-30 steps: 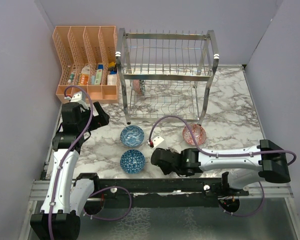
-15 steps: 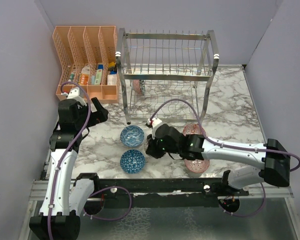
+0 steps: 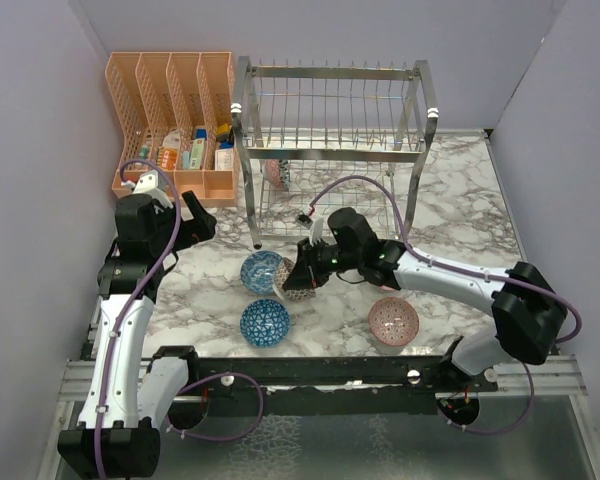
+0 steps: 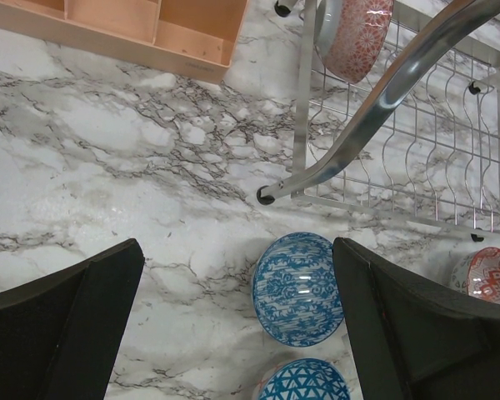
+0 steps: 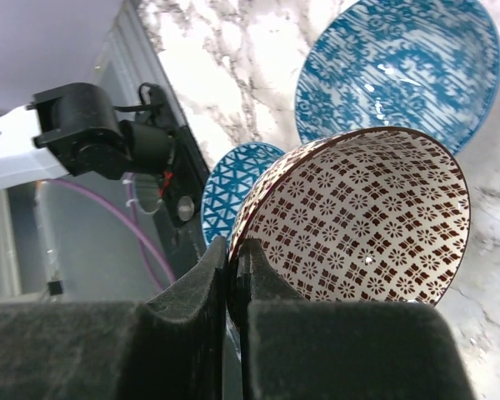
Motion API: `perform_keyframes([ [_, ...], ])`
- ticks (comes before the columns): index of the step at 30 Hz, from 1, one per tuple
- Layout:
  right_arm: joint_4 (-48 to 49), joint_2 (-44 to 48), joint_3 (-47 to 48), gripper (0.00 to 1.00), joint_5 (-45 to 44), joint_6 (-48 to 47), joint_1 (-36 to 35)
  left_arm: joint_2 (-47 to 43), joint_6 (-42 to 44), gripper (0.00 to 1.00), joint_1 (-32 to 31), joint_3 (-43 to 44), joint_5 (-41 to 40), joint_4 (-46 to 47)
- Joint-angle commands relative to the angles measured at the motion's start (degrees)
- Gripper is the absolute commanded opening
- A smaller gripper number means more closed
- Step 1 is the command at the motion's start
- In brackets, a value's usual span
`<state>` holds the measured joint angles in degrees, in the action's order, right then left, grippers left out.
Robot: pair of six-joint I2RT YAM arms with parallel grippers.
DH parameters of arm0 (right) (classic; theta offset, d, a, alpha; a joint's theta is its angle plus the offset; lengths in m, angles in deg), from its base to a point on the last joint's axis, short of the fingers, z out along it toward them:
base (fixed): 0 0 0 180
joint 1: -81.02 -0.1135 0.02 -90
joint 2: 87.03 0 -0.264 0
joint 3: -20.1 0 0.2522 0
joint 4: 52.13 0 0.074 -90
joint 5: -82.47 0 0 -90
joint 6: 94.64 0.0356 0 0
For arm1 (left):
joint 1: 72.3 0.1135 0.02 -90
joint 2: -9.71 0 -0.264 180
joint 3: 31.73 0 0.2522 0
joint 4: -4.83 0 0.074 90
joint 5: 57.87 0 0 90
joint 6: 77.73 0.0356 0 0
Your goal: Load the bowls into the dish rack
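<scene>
My right gripper (image 3: 305,272) is shut on the rim of a white bowl with a dark red-brown pattern (image 5: 367,225). It holds the bowl tilted, just off the table and in front of the dish rack (image 3: 330,150). The bowl sits right of a blue floral bowl (image 3: 264,270) and above a blue triangle-patterned bowl (image 3: 265,322). A pink-red bowl (image 3: 394,320) lies near the front right. Another bowl (image 4: 354,33) stands on edge in the rack's lower tier. My left gripper (image 4: 242,333) is open and empty, hovering above and left of the two blue bowls.
An orange mesh file organizer (image 3: 170,120) with small packets stands left of the rack at the back. The rack's front left leg (image 4: 267,196) stands just behind the blue floral bowl. Purple walls close in the table on the left, back and right.
My right arm has swung from the table's front edge toward the rack, lifting the dark-and-white bowl. The pink-red bowl near the front now lies in full view. My left arm has barely moved.
</scene>
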<state>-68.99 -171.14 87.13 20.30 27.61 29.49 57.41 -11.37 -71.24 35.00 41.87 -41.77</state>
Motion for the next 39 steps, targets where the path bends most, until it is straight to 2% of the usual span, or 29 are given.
perform_keyframes([
  [1,10.88,-3.08,0.36,0.01,13.51,3.54,3.33,-0.12,0.55,0.99,0.17,2.39,0.9,-0.27],
  [8,21.77,-7.4,1.13,0.01,23.05,11.53,10.46,0.34,0.51,0.99,0.17,4.42,0.82,-0.75],
  [16,32.17,-12.6,4.66,0.01,28.83,20.58,17.45,0.57,0.73,0.99,0.15,5.74,0.55,-0.88],
  [25,44.0,-18.66,10.31,0.01,27.35,28.86,20.88,0.69,0.63,0.99,0.17,5.61,0.63,-0.38],
  [31,54.5,-27.82,17.15,0.01,25.23,35.37,21.79,1.0,0.81,0.99,0.17,5.33,1.22,-0.13],
  [39,61.01,-35.23,25.54,0.01,20.49,37.29,23.47,0.65,2.22,0.99,0.17,6.32,0.2,-1.58],
])
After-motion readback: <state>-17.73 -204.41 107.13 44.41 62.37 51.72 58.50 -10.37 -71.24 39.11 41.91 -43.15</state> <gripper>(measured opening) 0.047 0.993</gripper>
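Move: The right hand already holds the brown-patterned bowl by its rim. The free spot for the bowl at the left end of the rack's lower tray lies about 21 cm ahead, 6 cm left and 4 cm lower; the racked red bowl stands some 6 cm beyond that spot. Nearer, about 11 cm below the hand, the light blue bowl sits 3 cm ahead and 10 left, the dark blue bowl 10 cm back and 10 left. From the idle left hand the spot is roughly 9 cm ahead, 17 right, 13 below. Keeping its pinch on the rim of the brown-patterned bowl, the right hand carries it about 20 cm forward, away from the two blue bowls and in under the rack's upper shelf towards the spot in front of the racked red bowl, climbing some 7 cm on the way and starting to sink by about 1 cm at the end. Meanwhile the wrist rolls about 30 degrees so that the fingers, pointing left and slanting down, come up to nearly level, with the bowl standing on edge. ##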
